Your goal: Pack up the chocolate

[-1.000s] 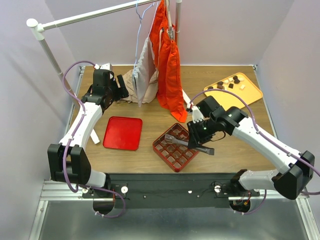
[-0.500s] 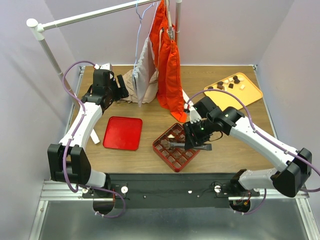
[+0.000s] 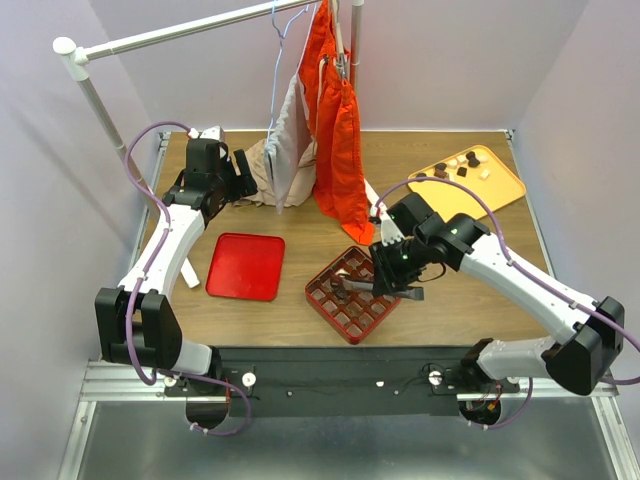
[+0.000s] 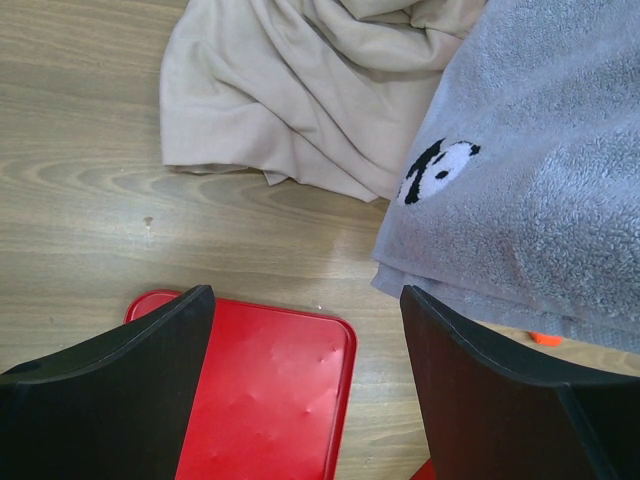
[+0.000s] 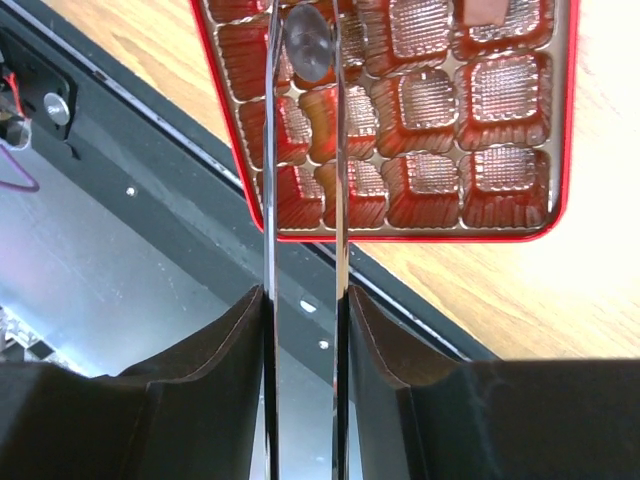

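My right gripper (image 5: 305,290) (image 3: 385,275) is shut on a pair of metal tongs (image 5: 270,150), one blade against each finger. The tong tips pinch a dark lump of chocolate (image 5: 308,40) over the red gridded box (image 5: 400,237) (image 3: 352,300) at the near middle of the table. A pale lump (image 5: 487,8) sits in a cell at the frame's top edge. More chocolate (image 3: 460,165), dark and pale, lies on the yellow-orange tray (image 3: 500,185) at the far right. My left gripper (image 4: 305,300) (image 3: 243,165) stands open and empty at the far left.
A flat red lid (image 3: 245,265) (image 4: 260,390) lies left of the box. Beige cloth (image 4: 300,90) lies under a clothes rail (image 3: 180,32), where a grey towel and an orange garment (image 3: 340,130) hang. The table's black front edge (image 5: 150,170) runs just below the box.
My right gripper and the tongs have barely moved over the box. The left arm has not moved.
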`<state>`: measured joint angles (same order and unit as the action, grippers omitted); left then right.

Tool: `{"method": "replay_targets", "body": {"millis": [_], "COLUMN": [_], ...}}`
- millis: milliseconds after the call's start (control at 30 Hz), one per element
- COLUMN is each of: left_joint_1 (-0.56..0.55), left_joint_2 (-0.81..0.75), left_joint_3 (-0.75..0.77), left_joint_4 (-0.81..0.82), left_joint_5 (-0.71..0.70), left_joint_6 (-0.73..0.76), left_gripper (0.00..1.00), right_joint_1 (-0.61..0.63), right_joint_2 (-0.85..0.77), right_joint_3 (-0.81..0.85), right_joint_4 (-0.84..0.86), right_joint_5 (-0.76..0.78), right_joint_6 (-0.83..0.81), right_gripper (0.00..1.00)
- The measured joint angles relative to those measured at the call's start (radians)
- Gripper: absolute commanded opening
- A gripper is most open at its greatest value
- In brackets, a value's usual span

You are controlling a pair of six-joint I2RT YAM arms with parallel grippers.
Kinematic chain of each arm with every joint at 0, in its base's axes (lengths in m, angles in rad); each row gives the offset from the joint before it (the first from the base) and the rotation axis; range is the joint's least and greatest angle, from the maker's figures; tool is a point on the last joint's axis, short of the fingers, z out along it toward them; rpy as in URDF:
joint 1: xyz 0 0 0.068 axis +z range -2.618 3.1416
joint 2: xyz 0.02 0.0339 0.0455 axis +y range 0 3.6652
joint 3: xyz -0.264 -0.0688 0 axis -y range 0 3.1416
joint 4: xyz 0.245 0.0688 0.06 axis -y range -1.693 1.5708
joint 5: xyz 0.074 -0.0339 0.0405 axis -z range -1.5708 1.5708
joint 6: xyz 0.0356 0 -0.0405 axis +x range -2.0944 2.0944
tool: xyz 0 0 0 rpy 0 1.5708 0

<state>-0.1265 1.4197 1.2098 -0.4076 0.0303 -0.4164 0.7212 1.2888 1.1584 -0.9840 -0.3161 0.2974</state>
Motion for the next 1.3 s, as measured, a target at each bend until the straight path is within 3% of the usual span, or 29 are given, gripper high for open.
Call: {"method": "replay_targets", "body": {"millis": [400, 633, 1000, 1100, 1300], "left_joint_1": [0.000, 0.000, 0.000, 0.000, 0.000], "left_joint_2": [0.000, 0.000, -0.008, -0.010, -0.010], "left_joint_3": [0.000, 0.000, -0.005, -0.006, -0.008], "left_joint_4": [0.000, 0.000, 0.000, -0.001, -0.001], "left_joint_5": [0.000, 0.000, -0.002, -0.017, -0.024], "left_joint_6": [0.000, 0.000, 0.003, 0.008, 0.020], "left_gripper": [0.84, 0.85, 0.84, 0.84, 0.84], "right_joint_1": [0.000, 0.000, -0.008, -0.062, -0.299], "right_joint_2": [-0.009, -0.018, -0.022, -0.013, 0.026], "right_joint_3": [0.011, 0.043, 0.174, 0.196, 0.217], "right_joint_4": [-0.005, -0.010, -0.064, -0.066, -0.018], "right_joint_5": [0.039, 0.088, 0.352, 0.425, 0.473], "right_joint_6": [0.008, 0.019, 0.013, 0.006, 0.004], "right_gripper": [0.48, 0.14, 0.14, 0.14, 0.17]}}
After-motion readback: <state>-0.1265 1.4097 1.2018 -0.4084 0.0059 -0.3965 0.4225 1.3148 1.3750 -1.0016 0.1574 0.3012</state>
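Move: The yellow tray with the remaining chocolates is the next place for the tongs held in the right hand: about 31 cm ahead, 24 cm to the right and 10 cm below. The dark round chocolate between the tongs' arms lies in the brown box, some 9 cm left, 2 cm ahead and 9 cm below this hand; the white chocolate is about 5 cm beyond it. From the left hand the yellow tray is roughly 8 cm ahead, 56 cm right and 14 cm below. The dark round chocolate is left in its cell: the right hand lingers with the tongs open around it, then eases them up, the tips coming free. Tongs squeezed nearly shut and still held, the hand swings quickly forward and right towards the yellow tray, about 17 cm level and 5 cm up overall, turning some 30 degrees clockwise as the fingers tip up. ##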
